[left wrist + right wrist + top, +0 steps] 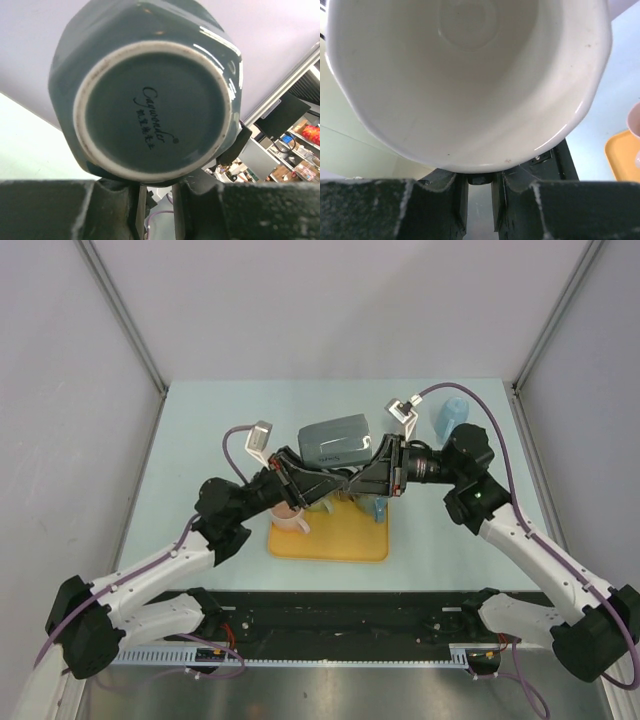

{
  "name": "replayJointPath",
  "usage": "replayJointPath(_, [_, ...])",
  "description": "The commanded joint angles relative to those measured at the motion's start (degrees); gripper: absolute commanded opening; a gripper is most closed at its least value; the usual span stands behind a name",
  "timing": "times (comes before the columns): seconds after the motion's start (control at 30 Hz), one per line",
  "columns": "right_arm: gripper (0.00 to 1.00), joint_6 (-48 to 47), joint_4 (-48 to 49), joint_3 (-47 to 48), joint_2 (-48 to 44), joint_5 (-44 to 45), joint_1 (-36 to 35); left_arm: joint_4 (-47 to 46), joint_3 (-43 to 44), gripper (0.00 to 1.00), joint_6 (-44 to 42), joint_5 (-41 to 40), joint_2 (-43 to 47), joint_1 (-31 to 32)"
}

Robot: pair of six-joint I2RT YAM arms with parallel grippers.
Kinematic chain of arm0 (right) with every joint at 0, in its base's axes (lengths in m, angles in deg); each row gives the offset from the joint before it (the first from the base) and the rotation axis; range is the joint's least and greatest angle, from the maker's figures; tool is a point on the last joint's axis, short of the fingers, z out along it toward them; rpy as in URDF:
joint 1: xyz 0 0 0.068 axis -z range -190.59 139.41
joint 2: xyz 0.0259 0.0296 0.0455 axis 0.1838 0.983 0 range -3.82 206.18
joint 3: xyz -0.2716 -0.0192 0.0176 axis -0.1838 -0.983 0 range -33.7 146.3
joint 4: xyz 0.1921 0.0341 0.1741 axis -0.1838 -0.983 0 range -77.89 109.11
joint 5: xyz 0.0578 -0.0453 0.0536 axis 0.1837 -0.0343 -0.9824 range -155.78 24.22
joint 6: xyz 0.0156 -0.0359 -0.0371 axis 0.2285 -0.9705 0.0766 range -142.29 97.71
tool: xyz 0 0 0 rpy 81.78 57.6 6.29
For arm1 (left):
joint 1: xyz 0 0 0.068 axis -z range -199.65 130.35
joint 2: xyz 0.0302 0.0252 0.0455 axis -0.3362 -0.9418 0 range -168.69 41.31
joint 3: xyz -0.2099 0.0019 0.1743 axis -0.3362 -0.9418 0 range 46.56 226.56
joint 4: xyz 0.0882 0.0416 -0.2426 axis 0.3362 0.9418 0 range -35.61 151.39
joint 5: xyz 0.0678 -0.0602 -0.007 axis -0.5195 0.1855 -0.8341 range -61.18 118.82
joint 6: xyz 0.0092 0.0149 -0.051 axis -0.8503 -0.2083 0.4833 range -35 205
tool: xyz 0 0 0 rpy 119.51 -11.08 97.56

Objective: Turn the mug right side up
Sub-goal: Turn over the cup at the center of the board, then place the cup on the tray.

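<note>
The mug is dark grey-blue outside and white inside. It is held on its side in the air between my two grippers, over the yellow tray [330,540], and is plainly visible in the top view [343,487]. The left wrist view shows its printed base [150,110] just beyond my left gripper [159,192]. The right wrist view looks into its white inside [465,75] above my right gripper [480,186]. Both grippers [318,483] [364,482] have their jaws drawn narrow at the mug's lower side. The part they pinch is hidden.
A pink cup [288,516] stands on the tray's left end, under my left arm. A light blue container [450,417] stands at the back right. White walls close in the table.
</note>
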Motion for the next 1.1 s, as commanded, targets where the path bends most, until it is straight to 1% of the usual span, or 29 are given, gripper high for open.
replayJointPath(0.0, [0.0, -5.5, -3.6, 1.3, -1.2, 10.8, 0.4, 1.0, -1.2, 0.31, -1.0, 7.7, 0.9, 1.9])
replayJointPath(0.03, [0.0, -5.8, -3.9, 1.3, -1.5, 10.9, 0.4, 1.0, -1.7, 0.36, -1.0, 7.4, 1.1, 1.8])
replayJointPath(0.13, [0.0, -6.3, -4.8, 1.3, -2.0, 11.1, 0.5, 1.0, -2.7, 0.41, -1.1, 7.1, 2.1, 1.3])
replayJointPath(0.33, [0.0, -6.6, -5.4, 1.3, -2.3, 11.7, 0.5, 1.0, -3.7, 0.45, -1.4, 6.5, 3.6, 0.4])
replayJointPath(0.5, [0.0, -9.0, -9.1, 1.3, -4.3, 12.8, 1.0, 1.0, -5.3, 0.47, -0.9, 6.6, 5.4, -0.9])
replayJointPath(0.83, [0.0, -11.6, -12.8, 1.4, -6.0, 14.9, 1.1, 1.0, -8.1, 0.48, -0.3, 6.8, 7.2, -2.3])
replayJointPath(0.9, [0.0, -12.9, -15.8, 1.7, -6.7, 15.7, 1.2, 1.2, -8.9, 0.48, -0.3, 7.1, 8.5, -3.6])
replayJointPath(0.93, [0.0, -16.6, -19.6, 2.3, -7.0, 17.3, 1.1, 1.5, -9.8, 0.49, -0.2, 7.1, 9.2, -4.3])
replayJointPath(0.97, [0.0, -18.4, -25.6, 3.7, -7.2, 18.6, 0.3, 2.5, -10.4, 0.49, -0.2, 7.2, 11.3, -5.9])
replayJointPath(1.03, [0.0, -23.0, -30.8, 4.6, -8.1, 22.4, -0.6, 4.3, -11.5, 0.49, -1.1, 7.0, 13.8, -7.6])
replayJointPath(1.07, [0.0, -24.1, -35.4, 5.4, -8.5, 23.6, -1.4, 6.8, -11.7, 0.49, -1.5, 6.9, 16.1, -9.2])
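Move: Both hands already pinch the gray mug's handle in mid-air; the mug lies on its side, mouth to the right, its body some 5 cm ahead, 2 cm left and 2 cm above the right hand. From that hand the yellow tray's middle is about 10 cm ahead, 3 cm left and 35 cm below. On it stand the pink mug (11 ahead, 13 left), green mug (15 ahead, 7 left) and blue mug (15 ahead, 7 right). From the left hand, the tray's middle is about 10 ahead, 2 left, 36 below. The left hand opens its fingers off the handle and sinks about 5 cm, then draws off some 3 cm to the left and slightly back, clear of the mug. The right hand keeps its shut grip on the handle and carries the mug down about 6 cm towards the tray, easing forward and then a little right as it turns roughly 20 degrees clockwise and its fingers tip somewhat downward. ##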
